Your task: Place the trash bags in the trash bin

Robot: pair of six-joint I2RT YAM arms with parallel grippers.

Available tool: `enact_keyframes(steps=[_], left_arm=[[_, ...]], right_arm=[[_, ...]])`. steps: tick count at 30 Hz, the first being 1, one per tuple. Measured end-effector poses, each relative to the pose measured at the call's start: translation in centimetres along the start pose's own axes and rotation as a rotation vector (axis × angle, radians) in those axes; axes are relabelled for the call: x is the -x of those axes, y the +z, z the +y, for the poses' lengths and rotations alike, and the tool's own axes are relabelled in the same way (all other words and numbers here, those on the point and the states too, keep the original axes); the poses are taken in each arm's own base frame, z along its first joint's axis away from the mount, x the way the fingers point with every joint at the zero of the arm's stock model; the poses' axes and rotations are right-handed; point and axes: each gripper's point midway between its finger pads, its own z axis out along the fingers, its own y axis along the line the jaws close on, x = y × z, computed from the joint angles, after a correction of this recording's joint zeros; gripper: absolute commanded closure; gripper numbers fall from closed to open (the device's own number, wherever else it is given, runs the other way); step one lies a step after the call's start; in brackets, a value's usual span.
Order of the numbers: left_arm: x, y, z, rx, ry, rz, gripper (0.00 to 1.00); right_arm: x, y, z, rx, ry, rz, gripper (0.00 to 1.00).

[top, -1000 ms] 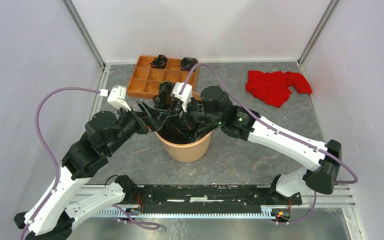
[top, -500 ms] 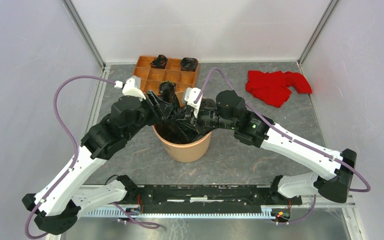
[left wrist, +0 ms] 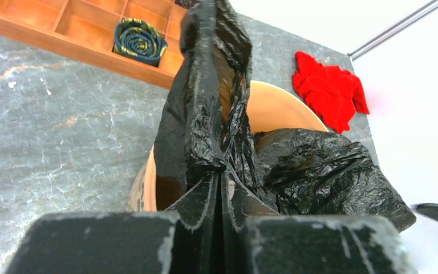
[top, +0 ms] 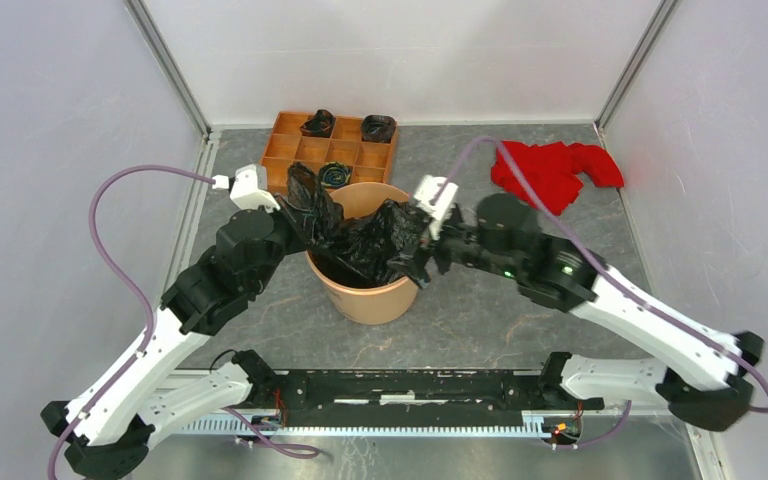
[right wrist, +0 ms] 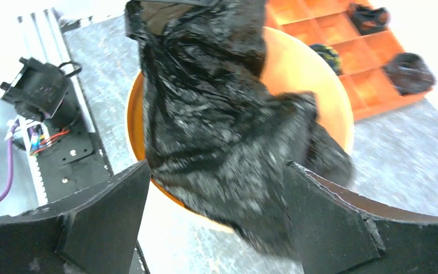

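Note:
The trash bin [top: 370,300] is a peach-orange bucket in the middle of the table. A black crinkly trash bag [top: 365,240] sits partly inside it, bunched above the rim and spilling over the right side. My left gripper [top: 296,222] is shut on the bag's left edge, holding a flap up above the rim. In the left wrist view the gripper [left wrist: 222,174] pinches the film [left wrist: 205,114] in front of the bin [left wrist: 279,108]. My right gripper [top: 423,252] is open beside the right rim; in its wrist view the gripper [right wrist: 217,165] has its fingers spread either side of the bag [right wrist: 217,103].
A wooden compartment tray [top: 285,150] with small rolled black bundles [top: 318,124] stands behind the bin. A red cloth [top: 550,170] lies at the back right. Enclosure walls close in three sides, and the arms' mounting rail [top: 410,385] runs along the near edge.
The left gripper has shut on the bag's left edge. The right gripper has opened, released the bag and withdrawn to the right.

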Motion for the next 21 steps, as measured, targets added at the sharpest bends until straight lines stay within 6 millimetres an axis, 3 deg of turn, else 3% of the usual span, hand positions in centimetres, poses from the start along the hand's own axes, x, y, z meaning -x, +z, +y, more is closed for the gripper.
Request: enact_keyframes(steps=[2, 4, 6, 8, 11, 15, 21], left_arm=[[0.3, -0.1, 0.1, -0.006, 0.002, -0.023, 0.91], [0.9, -0.2, 0.1, -0.011, -0.004, -0.05, 0.9], [1.3, -0.3, -0.1, -0.02, -0.011, -0.069, 0.89], [1.5, -0.4, -0.2, -0.027, -0.016, -0.08, 0.89], [1.7, -0.5, -0.3, -0.033, -0.017, -0.087, 0.88], [1.8, -0.4, -0.3, -0.039, 0.007, -0.09, 0.88], [1.9, -0.7, -0.3, -0.046, 0.025, -0.092, 0.88]], right_arm=[[0.7, -2.8, -1.1, -0.081, 0.002, -0.032, 0.16], [0.8, -5.0, -2.7, -0.184, 0.007, -0.046, 0.33], [0.4, -6.1, -4.2, -0.277, 0.013, -0.031, 0.45], [-0.7, -5.9, -5.3, -0.343, 0.012, 0.022, 0.49], [-2.8, -3.7, -5.9, -0.359, -0.001, 0.128, 0.52], [-5.7, 1.4, -4.9, -0.269, -0.011, 0.268, 0.53], [-6.0, 8.0, -3.8, -0.178, 0.037, 0.308, 0.57]])
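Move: The trash bag's loose bulk lies across the bin's mouth and over its right rim, its middle some 9 cm left of the empty right hand, 6 cm ahead and 5 cm below. The left hand, already pinching the bag's left end, has that middle about 11 cm to its right and 4 cm lower, and 1 cm ahead. The bin's middle lies about 12 cm right of the left hand, level fore and aft, 16 cm down; the wooden tray is some 32 cm ahead, 3 cm right, 28 cm down. The bag is tucked into the bin by the right hand, which first swings about 7 cm right and slightly up, clear of the bulk, then sweeps back left, forward and some 10 cm down into the bin's mouth, fingers tipping down and closing to about half open as they push into the plastic. The left hand keeps its pinch on the bag's end and lifts it about 2 cm. ##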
